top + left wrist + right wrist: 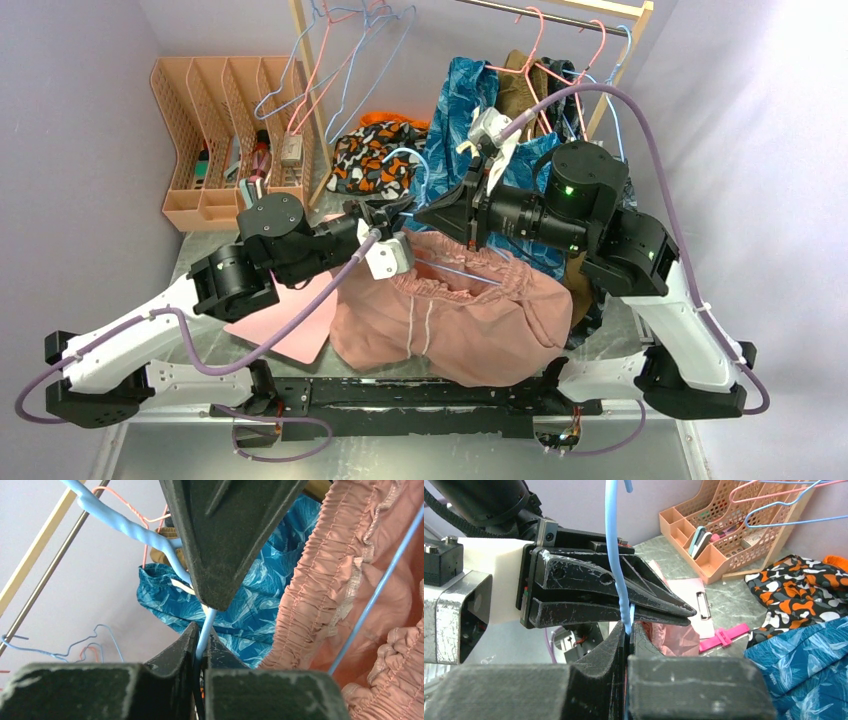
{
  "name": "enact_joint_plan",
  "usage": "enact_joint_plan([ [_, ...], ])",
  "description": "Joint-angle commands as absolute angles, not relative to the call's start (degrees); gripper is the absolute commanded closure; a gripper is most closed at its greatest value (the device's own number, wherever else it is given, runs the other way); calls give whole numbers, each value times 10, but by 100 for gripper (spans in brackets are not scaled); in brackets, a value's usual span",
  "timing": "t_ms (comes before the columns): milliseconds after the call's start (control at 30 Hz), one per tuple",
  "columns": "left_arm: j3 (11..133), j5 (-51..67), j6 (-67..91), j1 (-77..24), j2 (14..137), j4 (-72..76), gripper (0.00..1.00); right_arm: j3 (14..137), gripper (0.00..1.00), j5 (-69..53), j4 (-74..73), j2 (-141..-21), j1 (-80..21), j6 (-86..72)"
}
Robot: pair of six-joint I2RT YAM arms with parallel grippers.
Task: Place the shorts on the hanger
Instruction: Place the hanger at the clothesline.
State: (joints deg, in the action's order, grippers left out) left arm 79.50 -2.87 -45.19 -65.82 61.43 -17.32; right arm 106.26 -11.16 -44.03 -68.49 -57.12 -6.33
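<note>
The salmon shorts [450,310] hang bunched at the table's middle, waistband up, their lower part resting on the table. The light-blue hanger [470,272] runs a wire across the waist opening, and its hook [415,165] rises above. My left gripper [201,640] is shut on the hanger's neck wire, just under the twisted part [125,525]. My right gripper [628,627] is shut on the same neck, tip to tip with the left fingers [614,595]. In the top view both grippers [405,213] [428,215] meet above the shorts' left side.
A blue patterned garment [470,90] and pink wire hangers hang on the rack [310,90] behind. An orange file organizer [220,130] stands back left. A flat pink board [290,320] lies left of the shorts. An orange-black cloth [375,155] and a pink clip [724,637] lie nearby.
</note>
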Motion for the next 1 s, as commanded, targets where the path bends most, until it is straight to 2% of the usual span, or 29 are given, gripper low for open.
enact_joint_plan([
  [0,770,-52,-480,-662,596,-103,93,1079,100,-89,-431,-691,-572,-85],
  [100,760,-52,-489,-661,591,-91,93,1097,100,-78,-460,-700,-572,-94],
  [167,754,-51,-495,-661,588,-84,93,1104,92,-79,-474,-704,-571,-101],
  [300,746,-42,-499,-662,585,-77,93,1117,69,-81,-496,-709,-572,-110],
  [400,746,-40,-502,-662,586,-81,93,1133,62,-69,-515,-714,-572,-117],
  [967,742,-34,-504,-662,589,-73,93,1129,66,-53,-537,-728,-572,-109],
])
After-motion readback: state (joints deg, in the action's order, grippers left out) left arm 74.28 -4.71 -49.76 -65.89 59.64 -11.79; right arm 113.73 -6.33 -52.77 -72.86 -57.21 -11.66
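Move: Between the right hand's fingers, right at its hand point, is the blue hanger's neck. From the left hand, already nearly shut on the wire beside it, that neck is about 2 cm right, 2 cm up and level ahead; the hook lies about 4 cm ahead, straight over it, 9 cm up. The pink shorts' waistband is some 6 cm back, 8 cm right, 8 cm below. The clothesline rail's bare stretch is roughly 40 cm ahead, 8 cm right and 15 cm higher. Letting go of the hanger's neck, the right hand opens its fingers about a third of the way while easing 1 cm forward and slightly down, turning some 10 degrees, with its pads still either side of the wire. The left hand keeps its pinch on the hanger beside the neck, nearly in place, settling less than 1 cm forward and down and tilting about 5 degrees. ##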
